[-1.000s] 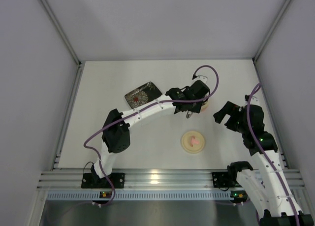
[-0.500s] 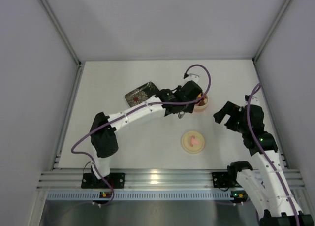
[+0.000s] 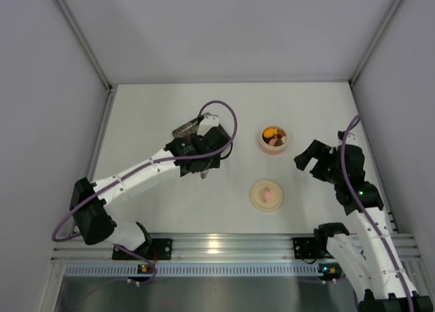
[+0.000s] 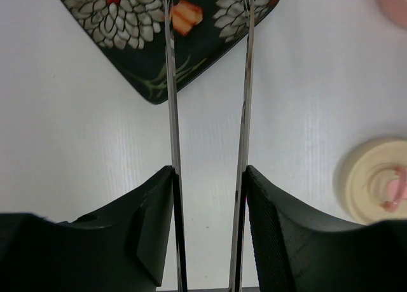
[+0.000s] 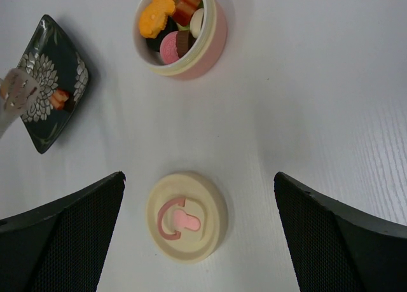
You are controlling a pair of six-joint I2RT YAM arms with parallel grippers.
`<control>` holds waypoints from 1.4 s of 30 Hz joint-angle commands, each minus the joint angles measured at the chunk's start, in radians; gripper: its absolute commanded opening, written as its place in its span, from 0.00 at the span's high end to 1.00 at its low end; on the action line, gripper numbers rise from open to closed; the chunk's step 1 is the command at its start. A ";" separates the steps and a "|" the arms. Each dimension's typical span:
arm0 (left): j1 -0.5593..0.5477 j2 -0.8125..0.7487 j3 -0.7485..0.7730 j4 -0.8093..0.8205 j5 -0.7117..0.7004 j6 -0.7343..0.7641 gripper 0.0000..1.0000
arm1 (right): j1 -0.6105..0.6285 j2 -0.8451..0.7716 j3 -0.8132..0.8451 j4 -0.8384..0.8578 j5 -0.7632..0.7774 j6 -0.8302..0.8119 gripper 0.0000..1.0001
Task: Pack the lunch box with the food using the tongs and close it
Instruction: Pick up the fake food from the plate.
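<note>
My left gripper (image 4: pixel 208 177) (image 3: pixel 199 156) is half open around the silvery tongs (image 4: pixel 245 82), whose two arms stand apart and reach over the dark floral plate (image 4: pixel 127 25). One orange-and-red piece of food (image 4: pixel 186 16) lies on the plate between the arms. The tongs' tips are cut off in the left wrist view. The pink lunch box (image 3: pixel 274 139) (image 5: pixel 206 31) stands open and holds several coloured pieces (image 5: pixel 166 25). Its cream lid (image 3: pixel 266 195) (image 5: pixel 186 215) lies flat, pink knob up. My right gripper (image 5: pixel 198 175) (image 3: pixel 312 159) hangs open to the right of the lid.
The plate (image 3: pixel 185 129) is mostly hidden under my left wrist in the top view. In the right wrist view the tongs' blurred tip (image 5: pixel 16 91) shows over the plate (image 5: pixel 44 123). Grey walls close in the table on three sides.
My left arm has swung left from the lunch box to the plate, carrying the tongs, and the tongs' arms have spread. The lunch box is now uncovered. The right arm has not moved.
</note>
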 commanded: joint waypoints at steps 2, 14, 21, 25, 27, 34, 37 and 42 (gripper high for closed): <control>0.017 -0.063 -0.112 0.000 -0.002 -0.051 0.48 | -0.016 -0.001 -0.004 0.048 -0.014 0.010 0.01; 0.036 -0.034 -0.178 0.038 0.018 -0.068 0.45 | -0.016 -0.003 0.008 0.045 -0.016 0.009 0.01; 0.094 -0.011 -0.177 0.080 0.067 -0.034 0.46 | -0.016 0.002 0.014 0.040 -0.008 0.003 0.01; 0.114 -0.004 -0.178 0.101 0.097 -0.019 0.47 | -0.016 0.006 0.019 0.040 -0.006 -0.002 0.01; 0.117 0.004 -0.177 0.109 0.109 -0.014 0.47 | -0.018 0.006 0.021 0.039 -0.008 -0.002 0.01; 0.128 0.032 -0.174 0.133 0.132 -0.001 0.48 | -0.016 0.005 0.027 0.036 -0.003 -0.004 0.00; 0.137 0.036 -0.169 0.135 0.135 -0.001 0.48 | -0.016 0.005 0.022 0.036 -0.003 -0.007 0.00; 0.143 0.041 -0.168 0.135 0.135 0.001 0.48 | -0.016 0.006 0.014 0.039 -0.003 -0.005 0.00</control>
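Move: The left gripper holds the tongs; the bacon piece left on the plate is about 10 cm ahead of it, 3 cm to its left and 18 cm below, a brown piece touching it on the right. The plate's middle is roughly 12 cm ahead and 5 cm left, the lunch box some 11 cm ahead and 21 cm right. From the right gripper the bacon lies about 13 cm ahead and 31 cm to the left. Bring the left gripper down about 7 cm towards the plate, quickly at first while easing some 3 cm left and 2 cm back, then forward again by about as much while sinking slowly. Tip the tongs about 10 degrees further down, so that their tips line up with the bacon piece, and keep them half open in a steady hold. ##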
